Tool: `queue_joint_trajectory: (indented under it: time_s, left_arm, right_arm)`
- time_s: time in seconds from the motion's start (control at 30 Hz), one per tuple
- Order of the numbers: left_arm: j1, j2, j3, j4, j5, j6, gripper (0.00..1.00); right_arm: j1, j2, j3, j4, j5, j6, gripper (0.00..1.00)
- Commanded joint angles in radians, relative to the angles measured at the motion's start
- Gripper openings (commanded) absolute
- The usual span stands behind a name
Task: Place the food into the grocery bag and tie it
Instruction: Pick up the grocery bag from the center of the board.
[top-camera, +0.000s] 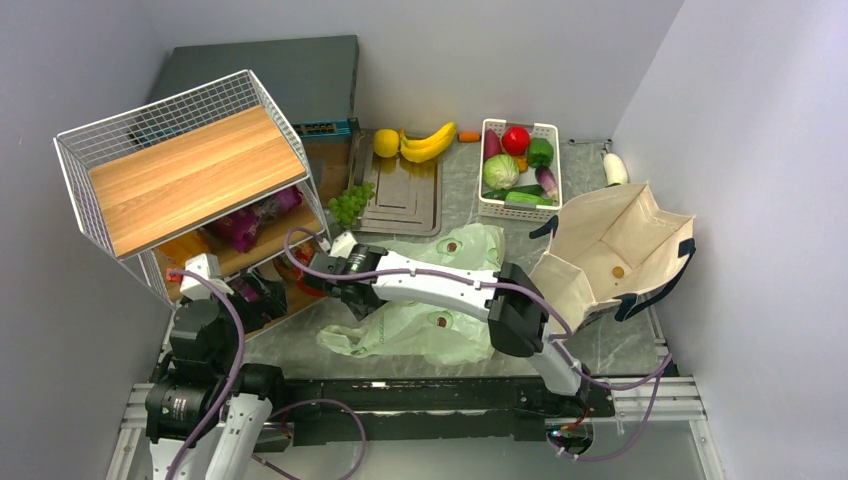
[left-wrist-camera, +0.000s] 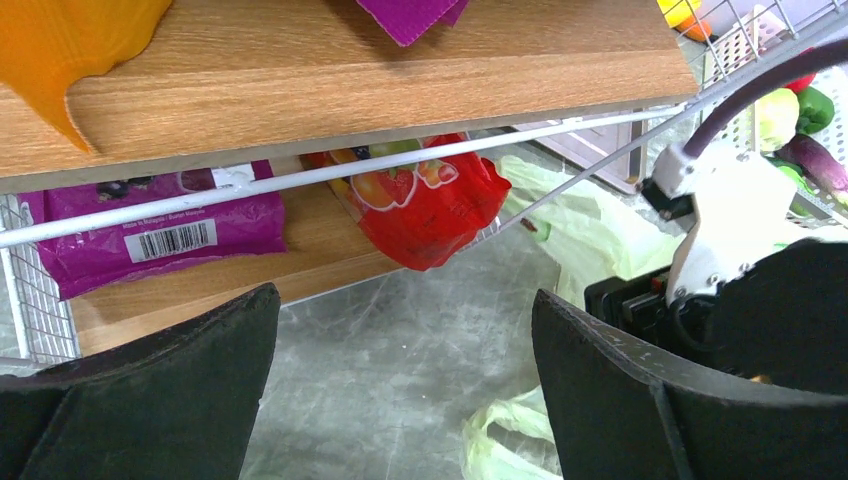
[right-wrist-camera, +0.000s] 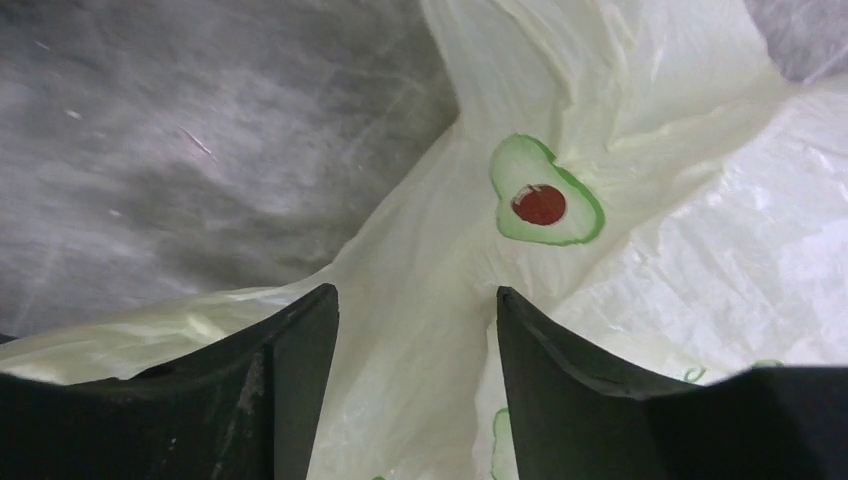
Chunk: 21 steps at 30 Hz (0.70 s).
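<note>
The pale-green grocery bag (top-camera: 430, 328) printed with halved avocados lies crumpled on the table in front of the arms. My right gripper (top-camera: 345, 296) reaches left across it. In the right wrist view its jaws (right-wrist-camera: 417, 300) stand apart astride a gathered fold of the bag (right-wrist-camera: 560, 230), with plastic between them. My left gripper (left-wrist-camera: 405, 340) is open and empty above bare table by the rack, a bag handle (left-wrist-camera: 505, 440) just right of it. The food sits at the back: green grapes (top-camera: 347, 205), a lemon (top-camera: 386, 142) and bananas (top-camera: 428, 143).
A wire rack (top-camera: 190, 175) with wooden shelves and snack packets (left-wrist-camera: 425, 200) stands at the left, close to my left gripper. A brown tray (top-camera: 405, 190), a white basket (top-camera: 548, 190) of vegetables and a beige canvas tote (top-camera: 610, 250) stand behind and right.
</note>
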Motion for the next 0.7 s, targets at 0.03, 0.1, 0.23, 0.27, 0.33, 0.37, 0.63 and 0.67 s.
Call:
queue_joint_trajectory:
  time_s: [0.03, 0.1, 0.23, 0.27, 0.33, 0.37, 0.63, 0.67]
  left_arm:
    - [0.008, -0.013, 0.012, 0.018, -0.003, -0.015, 0.97]
    - [0.01, -0.014, 0.009, 0.022, 0.005, -0.011, 0.97]
    - [0.012, -0.013, 0.008, 0.027, 0.023, -0.004, 0.97]
    - [0.012, -0.013, 0.008, 0.03, 0.031, 0.0, 0.97]
    - [0.012, -0.013, 0.005, 0.041, 0.06, 0.013, 0.97]
    - [0.011, -0.014, 0.002, 0.051, 0.081, 0.023, 0.97]
    - [0.011, 0.04, -0.016, 0.143, 0.315, 0.09, 0.92]
    - [0.011, 0.051, -0.026, 0.176, 0.375, 0.089, 0.91]
  right_arm:
    - [0.005, -0.071, -0.083, -0.092, 0.068, 0.018, 0.45]
    - [0.004, -0.1, -0.104, -0.117, 0.095, 0.028, 0.28]
    - [0.003, -0.163, -0.145, -0.159, 0.145, 0.052, 0.01]
    - [0.002, -0.181, -0.154, -0.167, 0.157, 0.058, 0.0]
    - [0.002, -0.223, -0.178, -0.184, 0.197, 0.068, 0.0]
    - [0.001, -0.246, -0.189, -0.192, 0.216, 0.072, 0.0]
    - [-0.007, -0.555, -0.358, -0.111, 0.271, 0.029, 0.0]
    - [-0.009, -0.599, -0.392, -0.084, 0.271, 0.017, 0.0]
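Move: The grocery bag lies crumpled just under my right hand, its near film already between the open fingers; its middle is about 11 cm to the right, 1 cm ahead and 3 cm below. Its loose handle lies some 8 cm back and 4 cm left, and the red package on the low shelf about 6 cm ahead and 10 cm left. The grapes are 19 cm ahead, 3 cm left. From my left hand the bag's middle is some 30 cm right, 3 cm back and 14 cm below. I dip my right hand about 2 cm while sweeping right, shutting the half-closed fingers fully so they pinch the bag's film. Still going right, some 12 cm in all, I lift about 10 cm from the low point, away from the shelf, fingertips tilting up again. Late on, my left hand, open and empty, starts about 3 cm to the right, turning clockwise. ##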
